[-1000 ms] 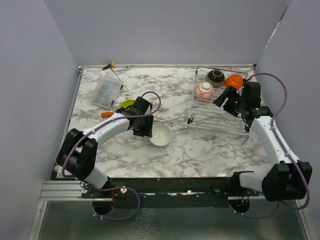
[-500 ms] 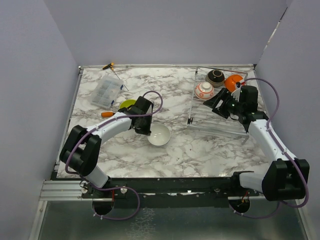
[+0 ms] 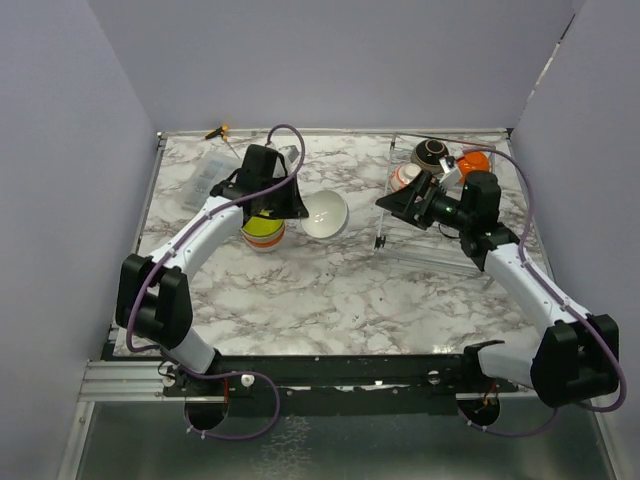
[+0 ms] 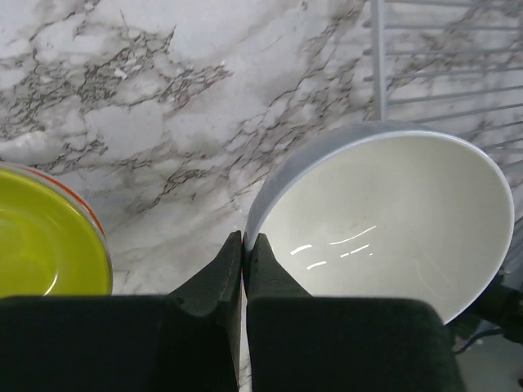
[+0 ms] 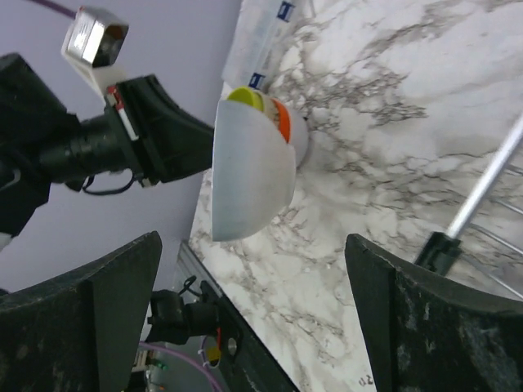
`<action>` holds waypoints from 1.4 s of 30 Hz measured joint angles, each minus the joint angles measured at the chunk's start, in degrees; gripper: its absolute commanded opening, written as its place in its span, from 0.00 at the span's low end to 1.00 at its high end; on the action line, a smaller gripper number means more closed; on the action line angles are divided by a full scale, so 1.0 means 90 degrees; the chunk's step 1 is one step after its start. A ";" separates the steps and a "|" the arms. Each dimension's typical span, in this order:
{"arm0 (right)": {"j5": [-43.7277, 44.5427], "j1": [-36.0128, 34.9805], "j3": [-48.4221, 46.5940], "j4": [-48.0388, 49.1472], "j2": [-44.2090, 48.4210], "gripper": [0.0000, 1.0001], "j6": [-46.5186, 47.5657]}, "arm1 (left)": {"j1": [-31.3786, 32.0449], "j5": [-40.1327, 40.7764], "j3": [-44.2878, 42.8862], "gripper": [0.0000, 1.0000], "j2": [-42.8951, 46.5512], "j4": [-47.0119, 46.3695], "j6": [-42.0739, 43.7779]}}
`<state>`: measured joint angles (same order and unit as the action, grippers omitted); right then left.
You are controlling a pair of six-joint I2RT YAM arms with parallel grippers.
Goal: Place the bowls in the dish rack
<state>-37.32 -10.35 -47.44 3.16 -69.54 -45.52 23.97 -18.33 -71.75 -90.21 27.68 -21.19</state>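
Observation:
My left gripper [image 3: 301,207] is shut on the rim of a white bowl [image 3: 326,213], holding it tilted above the table left of the dish rack [image 3: 440,232]. In the left wrist view the fingers [image 4: 221,273] pinch the rim of the white bowl [image 4: 392,220]. My right gripper [image 3: 396,205] stands open at the rack's left edge, facing that bowl [image 5: 249,175], apart from it. A lime green bowl [image 3: 263,226] sits nested in an orange-banded one on the table. In the rack lie a dark brown bowl [image 3: 432,153], an orange bowl [image 3: 474,161] and a white patterned bowl [image 3: 404,176].
A clear plastic compartment box [image 3: 203,181] lies at the back left, partly behind my left arm. A small orange-handled tool [image 3: 217,131] lies by the back edge. Purple walls close in the table on three sides.
My left gripper shut on the white bowl's rim, lifted it and carried it toward the back of the table. My right gripper opened wide and swung left off the rack toward the bowl.

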 measured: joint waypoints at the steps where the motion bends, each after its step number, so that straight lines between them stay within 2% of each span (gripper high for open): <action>1: -0.0036 -0.0124 0.0000 0.0151 -0.0022 0.98 -0.0092 | -0.0102 -0.0202 -0.0090 0.00 0.0000 -0.0083 -0.0078; 5: -0.0121 -0.0612 -0.0022 0.0760 -0.0282 0.98 -0.0529 | -0.0408 -0.0916 -0.0267 0.00 0.0000 -0.0262 -0.0403; 10: -0.0221 -0.1144 -0.0338 0.1134 -0.1069 0.98 -0.1107 | -0.0471 -0.1634 -0.0301 0.00 -0.0049 -0.0313 -0.0748; 19: 0.0022 -0.1603 -0.0867 0.1081 -0.1515 0.95 -0.1324 | -0.0483 -0.1870 -0.0301 0.00 -0.0075 -0.0323 -0.1022; 24: 0.0022 -0.1681 -0.0872 0.1071 -0.1685 0.74 -0.1494 | -0.0488 -0.1868 -0.0301 0.00 -0.0075 -0.0335 -0.1078; 32: 0.0029 -0.1719 -0.0950 0.0969 -0.1773 0.56 -0.1685 | -0.0488 -0.1860 -0.0301 0.00 -0.0075 -0.0355 -0.1098; 33: 0.0032 -0.1719 -0.0952 0.0964 -0.1773 0.54 -0.1695 | -0.0488 -0.1858 -0.0301 0.06 -0.0075 -0.0352 -0.1098; 36: 0.0051 -0.1719 -0.0993 0.0894 -0.1773 0.52 -0.1712 | -0.0488 -0.1858 -0.0301 0.35 -0.0073 -0.0359 -0.1086; 38: 0.0117 -0.1722 -0.1030 0.0780 -0.1770 0.52 -0.1717 | -0.0488 -0.1860 -0.0301 0.51 -0.0070 -0.0396 -0.1076; 42: 0.0539 -0.1727 -0.1117 0.0284 -0.1695 0.51 -0.1547 | -0.0488 -0.1775 -0.0301 0.72 0.0075 -0.0459 -0.1022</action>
<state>-32.47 -25.89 -57.49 5.72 -84.79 -59.44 19.57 -34.30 -74.46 -89.54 23.55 -30.39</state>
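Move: The left hand holds the white bowl by its rim, the bowl's middle some 5 cm to its right and about 2 cm lower; the stack with the lime bowl stands about 11 cm to its left, 1 cm farther out, 11 cm below. From the open right hand, the white bowl is about 17 cm to the left, 2 cm back and 6 cm lower; the patterned bowl in the rack is about 14 cm ahead, 5 cm right and 16 cm below. Leftward, about 11 cm, the right hand reaches wide open to the white bowl, tipping down some 10 degrees, and closes its fingers around the bowl's outside. The left hand first rises about 4 cm, rolling its left side down some 15 degrees, holds the bowl still for the grasp, then opens and lets go of the rim. ##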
